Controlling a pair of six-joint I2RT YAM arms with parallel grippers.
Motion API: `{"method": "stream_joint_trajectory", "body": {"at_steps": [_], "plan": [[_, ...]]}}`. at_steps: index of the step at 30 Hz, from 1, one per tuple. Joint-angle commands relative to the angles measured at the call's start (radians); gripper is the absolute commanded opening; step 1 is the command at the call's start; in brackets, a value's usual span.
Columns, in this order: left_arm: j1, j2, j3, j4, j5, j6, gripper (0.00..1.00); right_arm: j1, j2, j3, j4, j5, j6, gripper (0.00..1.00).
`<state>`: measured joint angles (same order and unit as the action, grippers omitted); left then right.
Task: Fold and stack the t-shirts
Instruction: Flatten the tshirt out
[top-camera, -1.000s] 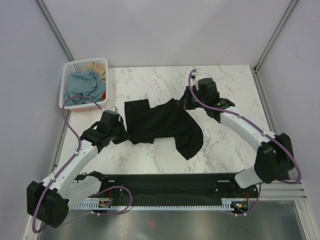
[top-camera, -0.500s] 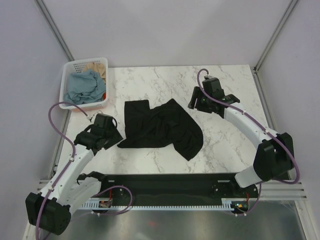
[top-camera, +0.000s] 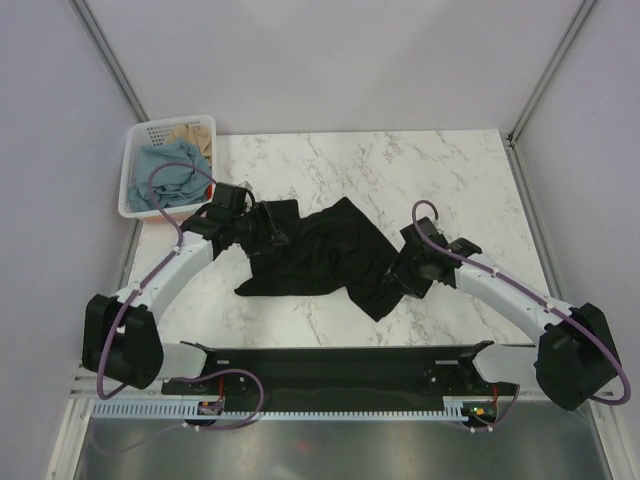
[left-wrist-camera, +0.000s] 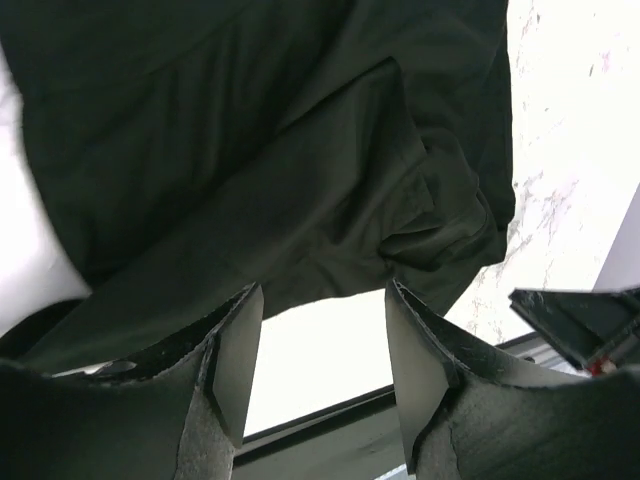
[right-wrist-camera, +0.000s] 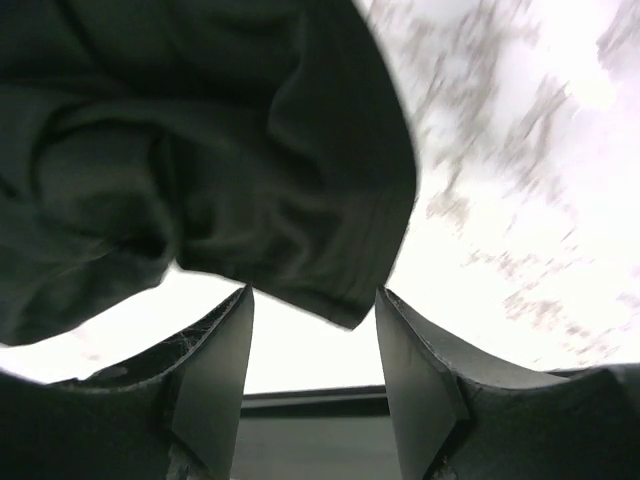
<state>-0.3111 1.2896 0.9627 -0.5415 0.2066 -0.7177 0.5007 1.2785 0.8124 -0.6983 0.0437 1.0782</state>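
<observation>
A black t-shirt lies crumpled in the middle of the marble table. My left gripper hovers at its upper left part, open, with the dark cloth just past its fingertips and nothing between them. My right gripper is at the shirt's lower right corner, also open. There a hemmed corner of the shirt reaches the gap at the fingertips, ungripped. A dusty blue t-shirt and a tan one lie bunched in the basket.
The white slotted basket stands at the table's far left corner, close behind the left arm's purple cable. The table's near edge and a black rail run below the shirt.
Both grippers opened and let go of the black shirt. The left arm swung from the shirt's left edge to its upper left; the right arm came down from the far right to the lower right corner.
</observation>
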Motion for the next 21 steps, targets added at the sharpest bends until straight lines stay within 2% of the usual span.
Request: {"method": "stream_joint_trajectory", "body": {"at_steps": [1,3,6,9,16,21], "plan": [[-0.005,0.069,-0.002,0.118,0.157,0.054,0.6,0.092,-0.063,-0.047,-0.05,-0.007,0.261,0.6],[-0.008,0.094,-0.004,0.132,0.191,0.054,0.6,0.139,-0.077,-0.068,-0.049,0.007,0.379,0.59],[-0.008,0.079,-0.025,0.143,0.188,0.055,0.61,0.231,-0.077,-0.091,-0.052,0.051,0.488,0.59],[-0.008,0.059,-0.042,0.144,0.18,0.072,0.61,0.265,-0.056,-0.104,-0.05,0.058,0.558,0.59],[-0.008,0.042,-0.084,0.144,0.18,0.095,0.62,0.325,-0.004,-0.134,-0.032,0.091,0.672,0.59],[-0.008,0.025,-0.097,0.143,0.188,0.107,0.62,0.329,0.054,-0.189,0.066,0.053,0.675,0.59]]}}
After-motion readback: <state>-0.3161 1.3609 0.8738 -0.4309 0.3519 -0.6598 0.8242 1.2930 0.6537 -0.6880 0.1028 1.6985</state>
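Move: The t-shirt's near-right sleeve corner lies some 8 cm back, 5 cm to the left of and 6 cm below the right hand; the table's front edge is about 14 cm straight back, and the notch where sleeve meets shirt body 11 cm left and 4 cm back. From the left hand that sleeve corner is roughly 15 cm back, 19 cm right and 14 cm down, the shirt's near-left corner 10 cm back and 9 cm left. The open right hand sweeps back about 7 cm and some 4 cm left, then sinks more steeply as it closes on the near-right sleeve corner, turning some 15 degrees clockwise and pointing straighter down, until the corner shows by its left finger with the fingers still apart. Meanwhile the left hand, also open, sinks roughly 3 cm over the shirt's left part, shifting a little right early on and then creeping back, with no touch to be seen. ##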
